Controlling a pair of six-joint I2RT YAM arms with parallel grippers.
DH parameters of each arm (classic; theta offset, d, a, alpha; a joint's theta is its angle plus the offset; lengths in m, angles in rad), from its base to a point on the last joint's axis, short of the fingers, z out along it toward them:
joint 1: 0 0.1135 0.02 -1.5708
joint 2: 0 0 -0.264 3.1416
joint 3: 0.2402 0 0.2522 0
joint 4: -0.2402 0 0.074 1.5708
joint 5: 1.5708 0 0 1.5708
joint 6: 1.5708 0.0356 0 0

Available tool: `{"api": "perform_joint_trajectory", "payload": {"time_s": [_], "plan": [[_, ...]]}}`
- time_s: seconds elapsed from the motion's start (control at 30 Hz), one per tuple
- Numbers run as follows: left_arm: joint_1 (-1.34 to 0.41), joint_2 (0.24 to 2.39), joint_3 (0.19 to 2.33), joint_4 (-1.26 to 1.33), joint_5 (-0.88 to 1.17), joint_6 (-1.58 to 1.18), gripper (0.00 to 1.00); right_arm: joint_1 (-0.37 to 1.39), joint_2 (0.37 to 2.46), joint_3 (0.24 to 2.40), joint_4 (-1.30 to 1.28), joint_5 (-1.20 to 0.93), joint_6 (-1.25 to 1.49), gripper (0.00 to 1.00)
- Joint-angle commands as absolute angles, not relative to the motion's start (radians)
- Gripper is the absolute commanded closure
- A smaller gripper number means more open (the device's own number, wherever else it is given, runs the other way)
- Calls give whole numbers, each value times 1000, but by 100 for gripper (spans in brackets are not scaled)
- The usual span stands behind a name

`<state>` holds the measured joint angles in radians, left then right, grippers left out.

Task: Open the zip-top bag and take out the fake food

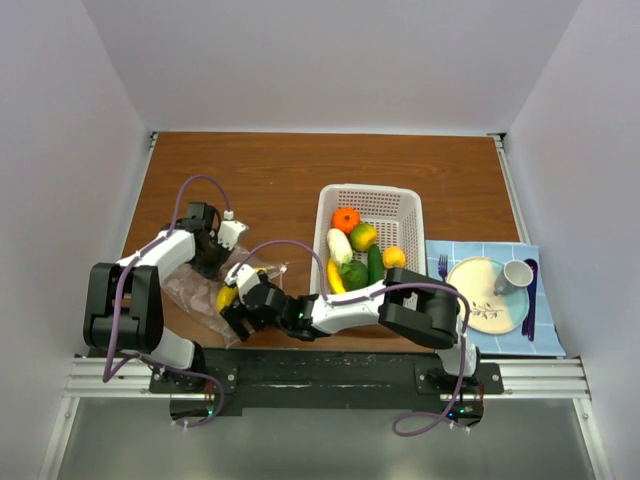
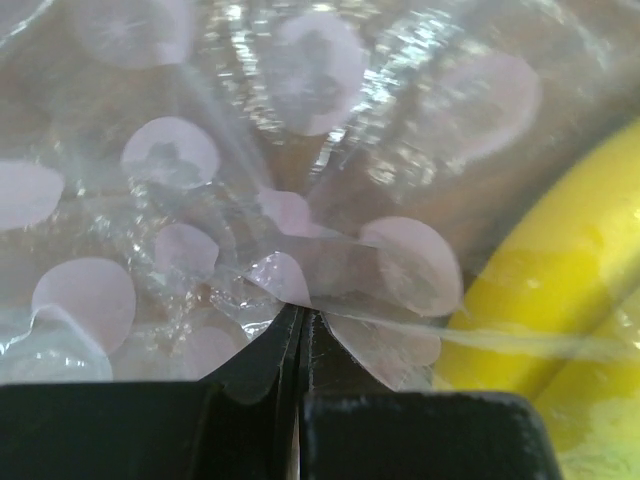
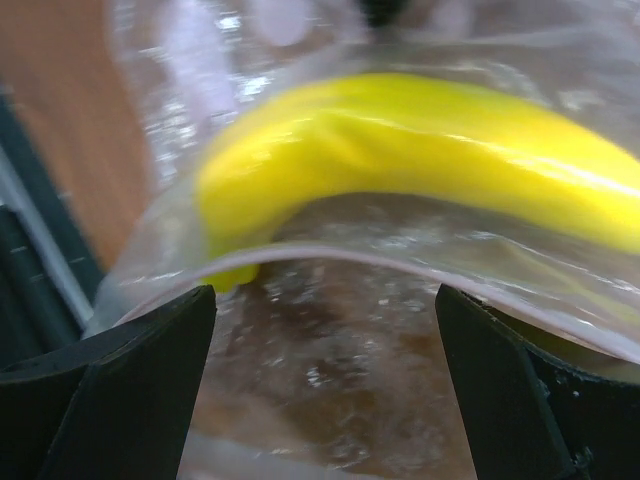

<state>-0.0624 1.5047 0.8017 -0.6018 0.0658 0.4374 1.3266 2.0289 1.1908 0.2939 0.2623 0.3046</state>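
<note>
The clear, pink-dotted zip-top bag (image 1: pixel 200 288) lies at the table's front left. One yellow banana (image 1: pixel 227 297) is still inside it. My left gripper (image 1: pixel 213 250) is shut on a fold of the bag's plastic (image 2: pixel 300 290); the banana (image 2: pixel 560 290) shows to its right. My right gripper (image 1: pixel 238 305) is open at the bag's mouth. Its fingers (image 3: pixel 140 385) straddle the arched bag rim (image 3: pixel 330 255), with the banana (image 3: pixel 420 150) just beyond, inside the plastic. The other fake food lies in the white basket (image 1: pixel 405 215): an orange (image 1: pixel 346 219), a white piece (image 1: pixel 339 245), a cucumber (image 1: pixel 375 263) and others.
A cream plate (image 1: pixel 478 285) with a grey cup (image 1: pixel 516 273) and cutlery sits on a blue checked mat (image 1: pixel 540 335) at the front right. The right arm stretches across the table's front edge below the basket. White walls close in the table.
</note>
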Motion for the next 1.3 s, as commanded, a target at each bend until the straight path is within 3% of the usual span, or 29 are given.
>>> {"api": "perform_joint_trajectory", "payload": {"time_s": [0.0, 0.37, 0.77, 1.13, 1.27], "plan": [[-66, 1514, 767, -558, 35, 440, 100, 1350, 1993, 1198, 364, 163, 279, 4], [-87, 1505, 750, -557, 15, 417, 100, 1396, 2075, 1259, 411, 219, 316, 1], [-103, 1457, 746, -624, 31, 449, 100, 1396, 2157, 1362, 354, 682, 360, 1], [-136, 1448, 736, -655, 26, 445, 100, 1397, 2196, 1454, 396, 610, 371, 2], [-153, 1433, 729, -680, 34, 465, 100, 1391, 2215, 1485, 361, 626, 382, 10]]}}
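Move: The banana in the zip-top bag lies about 4 cm ahead of my open right fingers, some 3 cm left and 3 cm lower. The fold of bag that my left fingers hold is roughly 8 cm ahead, 6 cm left and 3 cm below my right hand; the white basket's middle is some 16 cm ahead and 30 cm to the right, about 2 cm lower. From my left hand the banana lies about 4 cm back and 4 cm right, roughly level. I work my right hand at the bag's mouth, fingers still wide open: back about 4 cm while easing left, then forward some 5 cm with a 20-degree clockwise swing, then left and up about 3 cm each, towards my left hand, with the mouth's upper rim across the fingertips. My left fingers stay shut on the bag, keeping it pinched nearly in place. ##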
